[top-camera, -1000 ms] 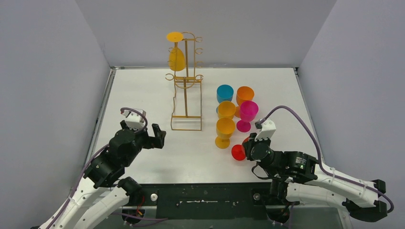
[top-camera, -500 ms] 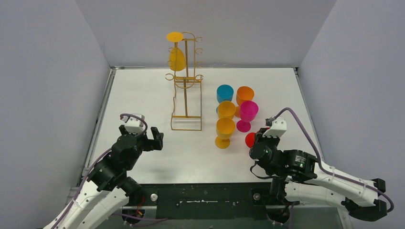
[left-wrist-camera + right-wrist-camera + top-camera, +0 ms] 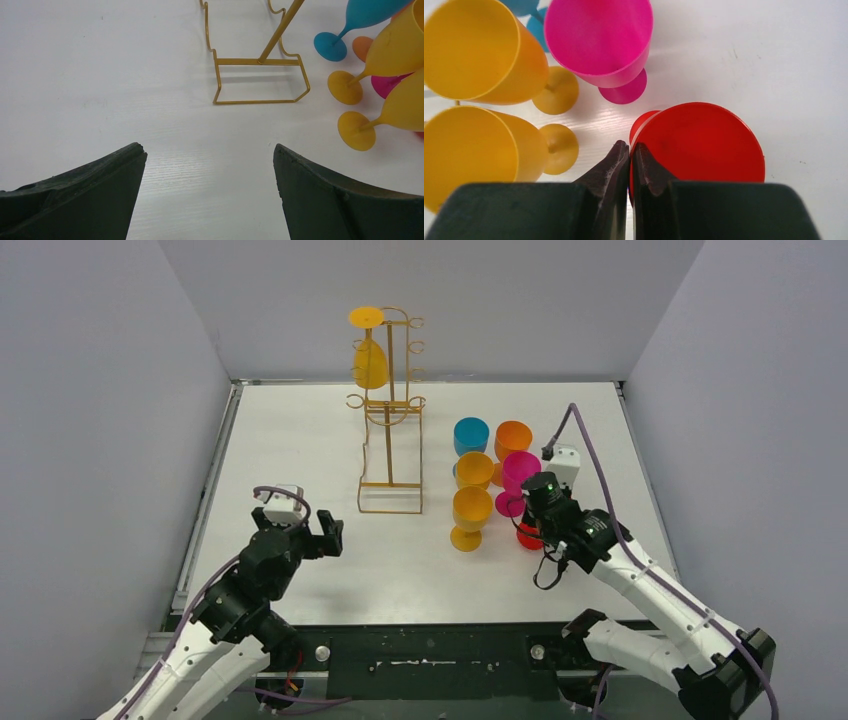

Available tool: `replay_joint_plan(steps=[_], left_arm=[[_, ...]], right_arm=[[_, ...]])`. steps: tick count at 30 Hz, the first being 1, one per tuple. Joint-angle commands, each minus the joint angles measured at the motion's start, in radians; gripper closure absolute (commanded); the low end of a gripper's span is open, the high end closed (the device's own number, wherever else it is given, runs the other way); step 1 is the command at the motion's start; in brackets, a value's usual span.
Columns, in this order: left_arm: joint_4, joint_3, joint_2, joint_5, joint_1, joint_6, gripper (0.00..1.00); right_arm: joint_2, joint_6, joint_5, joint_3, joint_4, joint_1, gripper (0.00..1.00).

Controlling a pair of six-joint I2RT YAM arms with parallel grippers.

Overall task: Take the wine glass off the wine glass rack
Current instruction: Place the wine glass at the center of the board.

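Observation:
The gold wire wine glass rack (image 3: pixel 391 484) stands at the back centre, and its base (image 3: pixel 257 62) shows in the left wrist view. A yellow wine glass (image 3: pixel 370 362) hangs upside down from its upper left loop. My left gripper (image 3: pixel 330 530) (image 3: pixel 209 150) hovers open over bare table in front of the rack, with nothing between its fingers. My right gripper (image 3: pixel 530 528) (image 3: pixel 630 146) is shut on the rim of a red wine glass (image 3: pixel 528 537) (image 3: pixel 704 140), one finger inside the bowl and one outside, just right of the group of glasses.
Several upright glasses stand right of the rack: blue (image 3: pixel 471 435), orange (image 3: pixel 513 439), magenta (image 3: pixel 520 472) and two yellow (image 3: pixel 475 470) (image 3: pixel 472 510). The magenta one (image 3: pixel 599 40) and the yellow ones (image 3: pixel 474 50) sit close ahead of the right gripper. Grey walls enclose the table.
The right arm has carried the red glass from the front of the table back and to the right, next to the magenta glass. The left gripper has drawn slightly towards the near edge.

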Motion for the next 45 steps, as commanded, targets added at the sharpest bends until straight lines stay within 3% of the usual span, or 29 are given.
replay_joint_plan(steps=[1, 18, 36, 45], left_arm=[[0.050, 0.018, 0.005, -0.041, 0.004, -0.013, 0.03], [0.047, 0.004, -0.027, -0.079, 0.005, -0.024, 0.03], [0.007, 0.019, -0.043, -0.116, 0.003, -0.061, 0.03], [0.019, 0.014, -0.027, -0.094, 0.003, -0.053, 0.03]], right_arm=[[0.029, -0.076, -0.157, -0.014, 0.083, -0.055, 1.00], [0.095, -0.146, -0.209, -0.049, 0.209, -0.025, 1.00], [0.109, -0.094, -0.151, -0.047, 0.196, 0.024, 1.00], [0.121, -0.094, -0.119, -0.021, 0.151, 0.045, 0.93]])
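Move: The red wine glass hangs upright by its rim in the right hand. Its spot on the board lies about 2 cm left of this hand, level with it and some 18 cm below. The pink glass stands 8 cm ahead and 3 cm left, the nearer yellow glass 11 cm left and level, and the farther yellow one 8 cm ahead and 12 cm left. From the idle left hand the spot is roughly 39 cm right and 3 cm ahead. The red glass, still pinched by its rim, is lowered a little, then carried about 5 cm left towards the nearer yellow glass while the right hand sinks roughly 3.5 cm in all and turns some 12 degrees counter-clockwise. Its foot comes down onto the board behind the pink glass; the fingers stay shut on the rim, their squeeze just easing at the end. ##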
